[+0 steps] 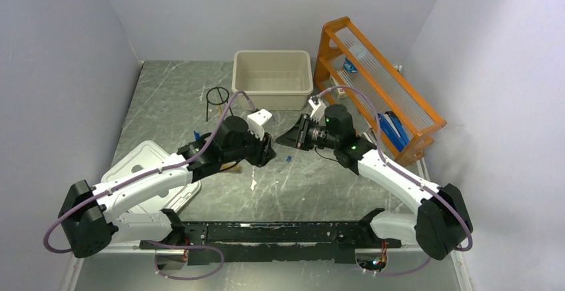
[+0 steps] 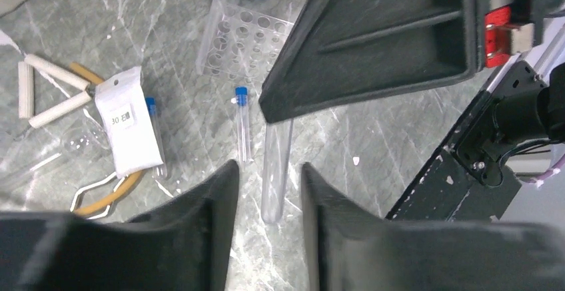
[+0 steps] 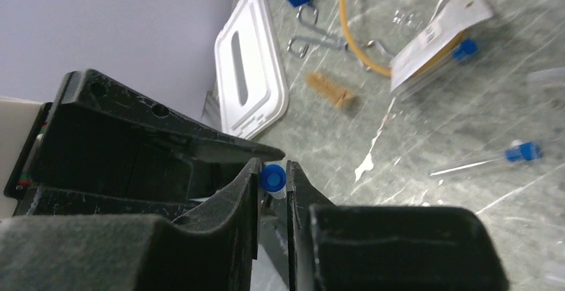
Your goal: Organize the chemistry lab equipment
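Over the middle of the table my two grippers meet tip to tip. My right gripper (image 3: pixel 272 168) is shut on a blue-capped tube (image 3: pixel 272 178), its cap pinched between the fingertips. The tube's clear body (image 2: pixel 276 171) runs down between the fingers of my left gripper (image 2: pixel 266 171), which stands open with a gap on each side of the tube. On the table below lie a white packet (image 2: pixel 126 128), another blue-capped tube (image 2: pixel 242 124), the white triangle (image 2: pixel 53 91), the tan rubber tube (image 2: pixel 106 198), metal tongs (image 3: pixel 313 31) and the brown-bristled brush (image 3: pixel 331 90). The black wire tripod ring (image 1: pixel 216 98) stands further back.
A beige tub (image 1: pixel 273 78) sits at the back centre, with an orange wooden rack (image 1: pixel 376 84) to its right. The tub's white lid (image 1: pixel 143 171) lies at the left under my left arm. A clear holed tube rack (image 2: pixel 243 41) lies near the loose items.
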You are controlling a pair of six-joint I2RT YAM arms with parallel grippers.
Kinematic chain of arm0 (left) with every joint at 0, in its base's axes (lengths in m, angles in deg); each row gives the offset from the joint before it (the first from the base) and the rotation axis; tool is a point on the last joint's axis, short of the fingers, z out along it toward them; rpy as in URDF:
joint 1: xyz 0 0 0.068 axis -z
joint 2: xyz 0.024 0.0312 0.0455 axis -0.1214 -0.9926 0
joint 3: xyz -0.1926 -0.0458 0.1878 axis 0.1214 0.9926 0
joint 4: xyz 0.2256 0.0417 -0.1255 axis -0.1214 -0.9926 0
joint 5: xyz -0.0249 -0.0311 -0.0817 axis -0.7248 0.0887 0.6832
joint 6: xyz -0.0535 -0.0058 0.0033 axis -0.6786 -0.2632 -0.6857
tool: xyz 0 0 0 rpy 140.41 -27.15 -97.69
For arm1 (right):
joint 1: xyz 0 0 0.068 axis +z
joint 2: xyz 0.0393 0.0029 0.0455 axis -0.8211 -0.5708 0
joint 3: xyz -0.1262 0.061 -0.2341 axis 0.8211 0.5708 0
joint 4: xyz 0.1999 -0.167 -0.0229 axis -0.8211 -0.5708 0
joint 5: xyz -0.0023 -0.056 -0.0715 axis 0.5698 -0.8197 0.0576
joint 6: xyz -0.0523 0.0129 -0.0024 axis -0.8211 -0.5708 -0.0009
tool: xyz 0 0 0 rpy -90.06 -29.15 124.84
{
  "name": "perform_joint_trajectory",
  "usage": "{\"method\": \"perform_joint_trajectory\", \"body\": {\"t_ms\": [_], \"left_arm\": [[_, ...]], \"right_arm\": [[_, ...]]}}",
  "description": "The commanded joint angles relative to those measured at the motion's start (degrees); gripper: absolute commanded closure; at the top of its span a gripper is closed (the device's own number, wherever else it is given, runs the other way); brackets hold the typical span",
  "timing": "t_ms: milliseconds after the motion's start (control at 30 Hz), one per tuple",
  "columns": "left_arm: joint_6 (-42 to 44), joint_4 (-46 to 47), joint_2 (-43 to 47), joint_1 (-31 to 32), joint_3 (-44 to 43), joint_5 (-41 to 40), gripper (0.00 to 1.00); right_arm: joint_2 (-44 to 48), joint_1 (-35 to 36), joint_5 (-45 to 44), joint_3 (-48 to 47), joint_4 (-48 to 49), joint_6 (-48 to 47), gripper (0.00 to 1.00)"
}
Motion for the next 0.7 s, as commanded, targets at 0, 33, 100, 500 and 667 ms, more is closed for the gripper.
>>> {"method": "perform_joint_trajectory", "body": {"t_ms": [0, 33, 100, 500, 667], "left_arm": [[-2.3, -3.2, 1.5, 0.3, -4.3, -5.6, 0.47], [-2.6, -4.0, 1.9, 0.3, -4.9, -7.8, 0.42], [-2.9, -5.4, 2.9, 0.3, -5.8, -11.8, 0.34], [-0.4, -6.5, 9.0, 0.4, -6.8, -23.7, 0.31], [2.0, -2.0, 11.9, 0.3, -3.5, -21.4, 0.31]], "right_arm": [[4.3, -0.2, -8.9, -0.2, -1.7, -9.2, 0.86], [4.9, -0.2, -12.3, -0.3, -2.7, -12.3, 0.86], [5.7, -0.3, -18.8, 0.2, -4.0, -17.1, 0.86], [4.9, 7.4, -53.6, 3.1, -1.8, -33.4, 0.87], [0.9, 10.4, -60.7, 2.4, -0.4, -35.4, 0.87]]}}
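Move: The blue-capped test tube is already held by its cap in the right fingers, with its lower end between the left fingers, which are starting to part. From the right hand, the clear tube rack stands about 7 cm right, 3 cm ahead and 13 cm below. A blue stopper lies some 5 cm right of and 6 cm beyond the rack, a loose tube about 5 cm left of and 3 cm nearer than it. From the left hand, the rack is some 10 cm right and 6 cm ahead. The test tube leaves the left hand, whose fingers spread wide as it draws up about 8 cm, left and a little forward. The right hand keeps its pinch on the cap and carries the tube right and forward, about 11 cm, sinking in the later part, towards the rack, while its wrist swings clockwise roughly 45 degrees until the fingers point forward. ##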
